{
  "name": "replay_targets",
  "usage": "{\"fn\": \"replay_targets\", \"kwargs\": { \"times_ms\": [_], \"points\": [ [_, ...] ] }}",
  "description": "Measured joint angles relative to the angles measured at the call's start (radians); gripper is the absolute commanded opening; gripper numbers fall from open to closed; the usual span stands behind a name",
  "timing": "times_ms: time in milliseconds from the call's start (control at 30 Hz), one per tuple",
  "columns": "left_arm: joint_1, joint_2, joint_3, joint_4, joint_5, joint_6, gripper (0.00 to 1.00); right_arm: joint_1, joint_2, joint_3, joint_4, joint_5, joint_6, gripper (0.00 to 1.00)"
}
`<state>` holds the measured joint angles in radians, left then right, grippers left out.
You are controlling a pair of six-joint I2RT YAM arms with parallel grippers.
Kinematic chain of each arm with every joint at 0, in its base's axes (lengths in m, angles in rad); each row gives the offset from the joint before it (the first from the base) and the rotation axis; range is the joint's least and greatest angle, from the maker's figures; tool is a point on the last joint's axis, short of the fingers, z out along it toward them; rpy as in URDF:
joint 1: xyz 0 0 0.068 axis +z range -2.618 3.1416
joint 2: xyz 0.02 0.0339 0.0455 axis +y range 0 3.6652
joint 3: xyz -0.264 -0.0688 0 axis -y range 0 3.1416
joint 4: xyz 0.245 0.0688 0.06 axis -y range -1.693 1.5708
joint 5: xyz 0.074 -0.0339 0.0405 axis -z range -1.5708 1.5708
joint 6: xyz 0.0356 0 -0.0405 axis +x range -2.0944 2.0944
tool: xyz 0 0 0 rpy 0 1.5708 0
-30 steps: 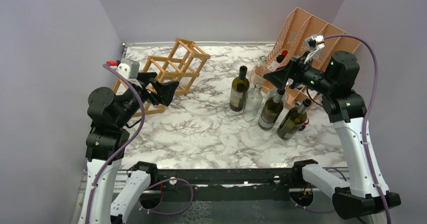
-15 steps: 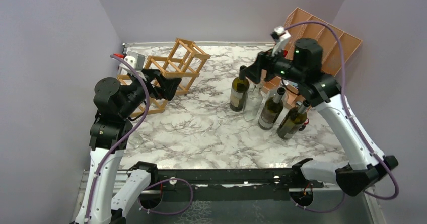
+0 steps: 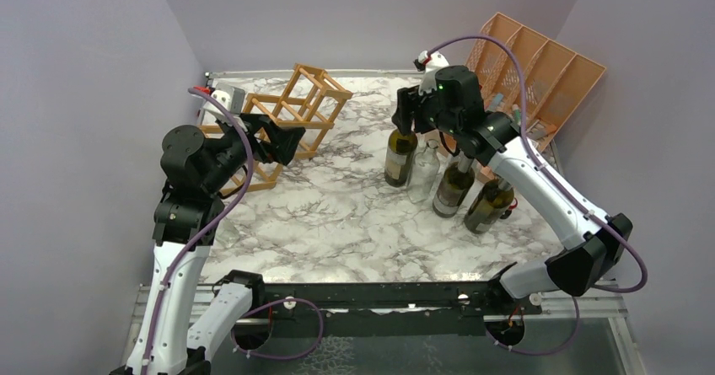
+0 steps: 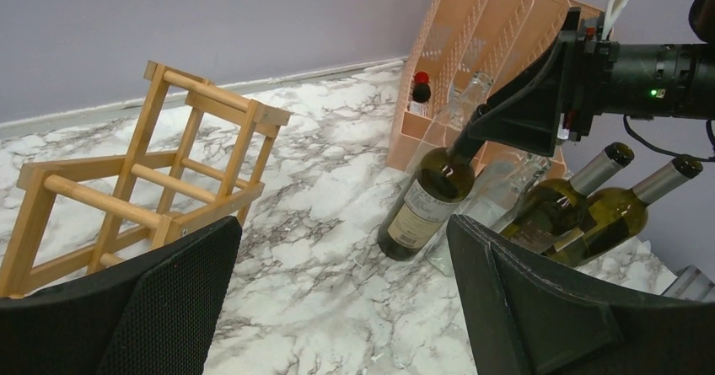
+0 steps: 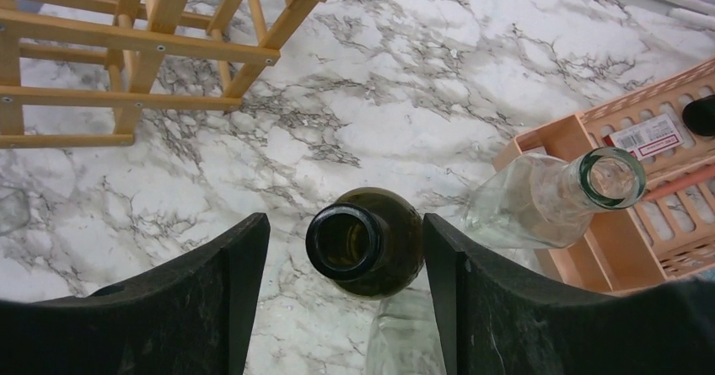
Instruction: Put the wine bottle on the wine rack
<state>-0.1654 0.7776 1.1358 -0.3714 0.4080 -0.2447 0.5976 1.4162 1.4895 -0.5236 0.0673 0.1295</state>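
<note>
The wine bottle (image 3: 400,152), dark green with a pale label, stands upright mid-table. From above, its open mouth (image 5: 346,240) sits between the fingers of my right gripper (image 5: 346,233). That gripper (image 3: 407,112) hovers at the neck, open, with a gap on both sides. The wine rack (image 3: 291,109), a tan wooden lattice, lies at the back left. It also shows in the left wrist view (image 4: 160,181) and the right wrist view (image 5: 143,46). My left gripper (image 3: 282,143) hangs just in front of the rack, open and holding nothing (image 4: 346,249).
A clear glass bottle (image 3: 424,168) stands right beside the wine bottle. Two more dark bottles (image 3: 454,185) (image 3: 489,202) stand to its right. A peach slotted organizer (image 3: 540,63) stands at the back right with small bottles in it. Walls close in on both sides.
My right arm swung left from over the organizer to above the leftmost bottle's neck, its jaws narrowing. The left arm barely moved.
</note>
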Motion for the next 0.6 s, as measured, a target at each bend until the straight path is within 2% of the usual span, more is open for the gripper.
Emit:
{"fn": "replay_targets", "kwargs": {
  "times_ms": [167,333,400,600],
  "points": [
    [0.000,0.006,-0.016,0.014,0.000,-0.006,0.99,0.008,0.032,-0.009,0.006,0.021,-0.008,0.48],
    [0.000,0.011,-0.038,0.029,0.008,-0.023,0.99,0.013,0.037,-0.032,0.022,0.021,-0.021,0.37],
    [0.000,0.016,-0.047,0.043,0.017,-0.038,0.99,0.018,0.037,-0.040,0.037,0.021,-0.030,0.28],
    [0.000,0.024,-0.135,0.137,0.065,-0.105,0.99,0.028,0.037,-0.066,0.100,0.024,-0.079,0.11]
  ]
}}
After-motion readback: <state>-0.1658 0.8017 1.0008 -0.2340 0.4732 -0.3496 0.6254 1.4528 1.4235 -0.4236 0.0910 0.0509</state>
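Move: The right hand is poised over the wine bottle's mouth, its middle some 12 cm below and about 1 cm ahead and left. From this hand, a short clear bottle stands about 6 cm right and 2 cm back, a tall clear one 7 cm ahead and 7 cm right; the wine rack's middle lies roughly 8 cm ahead, 29 cm left. The wine bottle is about 11 cm ahead and 23 cm right of the left hand, well below. Sinking about 2.5 cm and easing left, the right hand pinches the bottle's neck; the left lowers 3 cm. ##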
